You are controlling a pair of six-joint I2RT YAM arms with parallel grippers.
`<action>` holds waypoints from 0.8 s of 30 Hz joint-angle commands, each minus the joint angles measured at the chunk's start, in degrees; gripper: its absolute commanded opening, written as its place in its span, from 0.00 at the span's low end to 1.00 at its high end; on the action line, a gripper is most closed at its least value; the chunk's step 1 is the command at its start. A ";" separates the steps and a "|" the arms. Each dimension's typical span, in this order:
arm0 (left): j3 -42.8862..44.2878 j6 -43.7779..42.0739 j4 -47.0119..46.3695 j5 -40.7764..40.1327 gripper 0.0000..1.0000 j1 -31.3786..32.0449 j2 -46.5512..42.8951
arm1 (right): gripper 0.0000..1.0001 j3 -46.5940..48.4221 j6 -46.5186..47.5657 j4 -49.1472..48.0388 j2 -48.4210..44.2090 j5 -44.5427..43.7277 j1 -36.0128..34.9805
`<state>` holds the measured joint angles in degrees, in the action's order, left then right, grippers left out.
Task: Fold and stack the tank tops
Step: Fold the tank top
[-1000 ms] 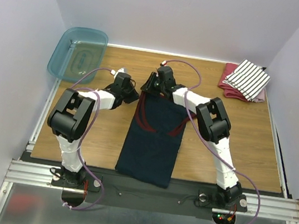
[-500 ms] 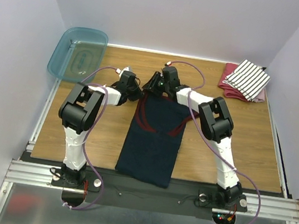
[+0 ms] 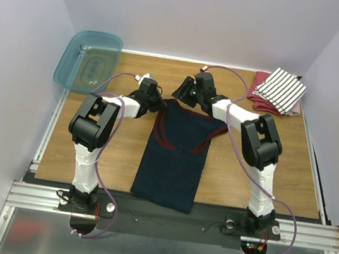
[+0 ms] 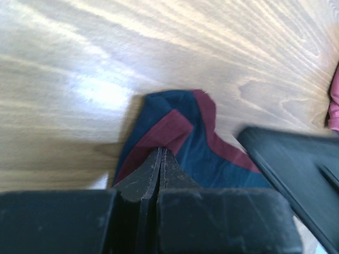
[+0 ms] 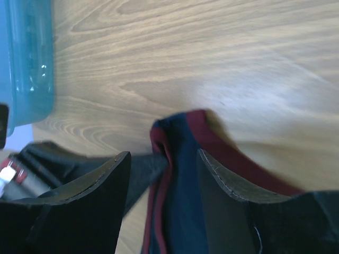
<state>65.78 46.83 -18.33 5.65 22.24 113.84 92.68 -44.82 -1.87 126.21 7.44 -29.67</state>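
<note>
The navy tank top [image 3: 174, 160] with red trim lies flat down the middle of the table, its straps at the far end. My left gripper [image 3: 158, 104] is shut on the left strap [image 4: 172, 124], pinching the red-trimmed cloth between its fingertips [image 4: 161, 154] low over the wood. My right gripper [image 3: 181, 93] stands part open above the top's far edge by the left strap, near my left gripper. The white striped tank top [image 3: 280, 89] sits folded at the far right corner.
A teal plastic bin [image 3: 89, 60] stands at the far left corner, also in the right wrist view [image 5: 26, 63]. The striped top rests on a folded red cloth [image 3: 258, 99]. Bare wooden table [image 3: 279, 162] lies either side of the navy top.
My right gripper has opened and let go of the cloth by the left strap, shifting a little right and farther. My left gripper has carried the left strap farther, and the top's upper edge now lies spread out.
</note>
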 commanded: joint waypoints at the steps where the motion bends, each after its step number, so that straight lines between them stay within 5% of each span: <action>1: 3.13 -1.39 0.83 -1.51 0.02 0.70 0.50 | 0.59 -7.13 3.94 1.87 -10.79 -7.96 1.37; 13: 2.95 -3.32 2.86 -4.86 0.02 0.96 -0.20 | 0.58 -38.44 4.74 8.90 -37.17 -17.81 7.34; 24: 2.95 -4.20 3.12 -5.04 0.02 0.96 -1.43 | 0.58 -46.37 4.39 9.25 -43.16 -24.31 10.50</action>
<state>67.02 44.34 -16.91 2.26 22.94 115.09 45.80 -40.53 9.19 84.86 -12.80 -20.67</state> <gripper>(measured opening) 0.086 0.579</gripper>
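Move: The left hand's shut fingertips rest on the tank top's left shoulder strap, just under and about 1 cm ahead of them. The right hand's goal, the right shoulder corner, lies about 9 cm back, 21 cm to its right and 4 cm lower; from the left hand it is some 28 cm right and 2 cm back. The striped tank top lies about 25 cm right of that corner and 18 cm farther out. The left hand's closed fingertips keep the left strap pinned, bearing down about another centimetre. The right hand, already free of the cloth and open, swings over the tank top towards its right shoulder corner, roughly 23 cm right and 15 cm back, first rising about 4 cm, then sinking 7. Its wrist turns clockwise and rolls left side down, some 20 degrees each, fingers still open. ##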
